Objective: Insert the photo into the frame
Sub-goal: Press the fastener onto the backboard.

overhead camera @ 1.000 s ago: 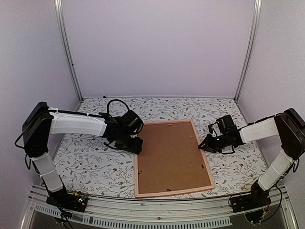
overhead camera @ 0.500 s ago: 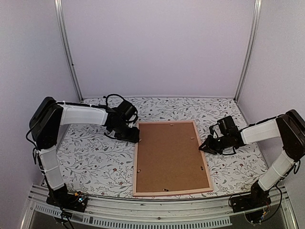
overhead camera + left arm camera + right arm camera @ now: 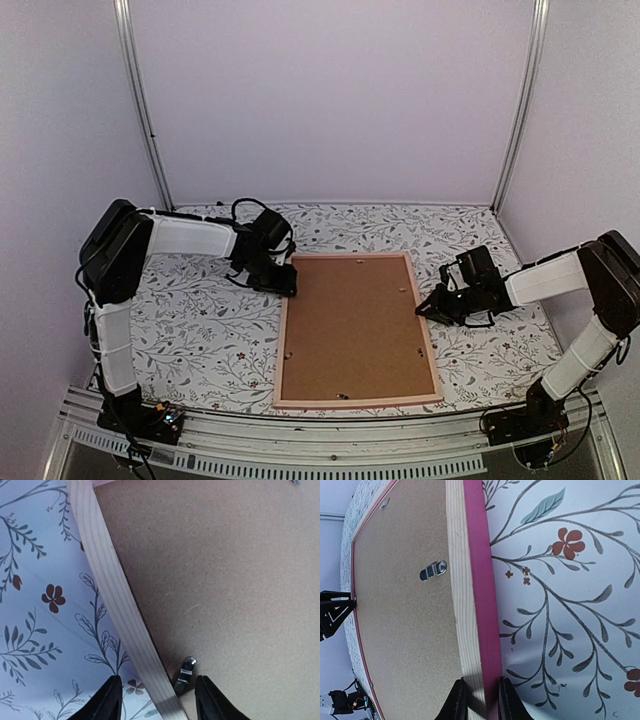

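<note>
The frame (image 3: pixel 283 330) lies face down on the flowered table, its brown backing board (image 3: pixel 355 325) up. The photo is out of view. My left gripper (image 3: pixel 290 283) is at the frame's far left corner. In the left wrist view it (image 3: pixel 157 690) is open, its jaws astride the pale rail (image 3: pixel 107 580) and a metal tab (image 3: pixel 184 672) with gaps on both sides. My right gripper (image 3: pixel 425 307) is at the middle of the right rail. In the right wrist view it (image 3: pixel 481 690) is shut on the pink-edged rail (image 3: pixel 479 580).
Small metal turn tabs (image 3: pixel 433 570) sit along the inner edge of the board (image 3: pixel 405 630). The white enclosure walls (image 3: pixel 330 100) close the back and sides. A metal rail (image 3: pixel 330 455) runs along the table's near edge by the arm bases.
The frame has swung square to the table's edge. My left gripper has moved back along the left rail to the far corner, its jaws narrowing. The right gripper has kept its hold.
</note>
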Action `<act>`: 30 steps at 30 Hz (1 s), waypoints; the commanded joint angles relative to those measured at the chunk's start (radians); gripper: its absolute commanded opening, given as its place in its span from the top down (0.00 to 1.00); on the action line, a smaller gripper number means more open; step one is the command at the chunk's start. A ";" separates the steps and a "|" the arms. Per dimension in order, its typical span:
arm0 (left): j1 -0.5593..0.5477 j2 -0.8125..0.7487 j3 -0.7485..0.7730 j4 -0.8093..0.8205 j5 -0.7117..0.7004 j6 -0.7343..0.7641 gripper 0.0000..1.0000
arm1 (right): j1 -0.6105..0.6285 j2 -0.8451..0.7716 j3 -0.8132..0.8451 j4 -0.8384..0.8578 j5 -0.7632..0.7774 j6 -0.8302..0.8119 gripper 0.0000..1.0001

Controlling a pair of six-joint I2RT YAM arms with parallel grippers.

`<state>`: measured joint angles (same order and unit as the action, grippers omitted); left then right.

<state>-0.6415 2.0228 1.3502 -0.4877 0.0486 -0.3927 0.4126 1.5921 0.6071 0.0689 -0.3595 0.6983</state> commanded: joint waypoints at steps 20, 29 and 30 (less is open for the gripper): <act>0.047 0.019 -0.046 0.058 0.076 -0.007 0.64 | 0.011 0.026 -0.030 0.023 -0.067 0.073 1.00; 0.077 0.010 -0.081 0.114 0.130 -0.003 0.70 | 0.012 0.026 -0.036 0.024 -0.061 0.073 1.00; 0.078 0.008 -0.082 0.118 0.137 -0.002 0.70 | 0.012 0.029 -0.036 0.025 -0.061 0.073 1.00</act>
<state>-0.5884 2.0262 1.3014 -0.3809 0.1593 -0.4026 0.4145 1.5940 0.5941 0.0975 -0.3771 0.7174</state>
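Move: The fastener to be worked is on the backboard beside the frame's left rail, about 2 cm to the right of the left hand, level with it fore and aft, and 1 cm lower. The frame's far-left corner is some 10 cm ahead of that hand. The far-rail fastener sits about 8 cm ahead and 20 cm right, the near-left fastener some 18 cm back. From the right hand, the fastener being worked lies about 34 cm left and 6 cm ahead. Ease the left gripper forward about 1 cm and down half a centimetre, then close its fingers part way across the left rail so the inner finger comes onto the fastener from the board side. While closing, roll the hand about 5 degrees, its left side sinking and its fingertips pointing more to the right. Keep the right fingers clamped on the right rail, holding nearly still. ##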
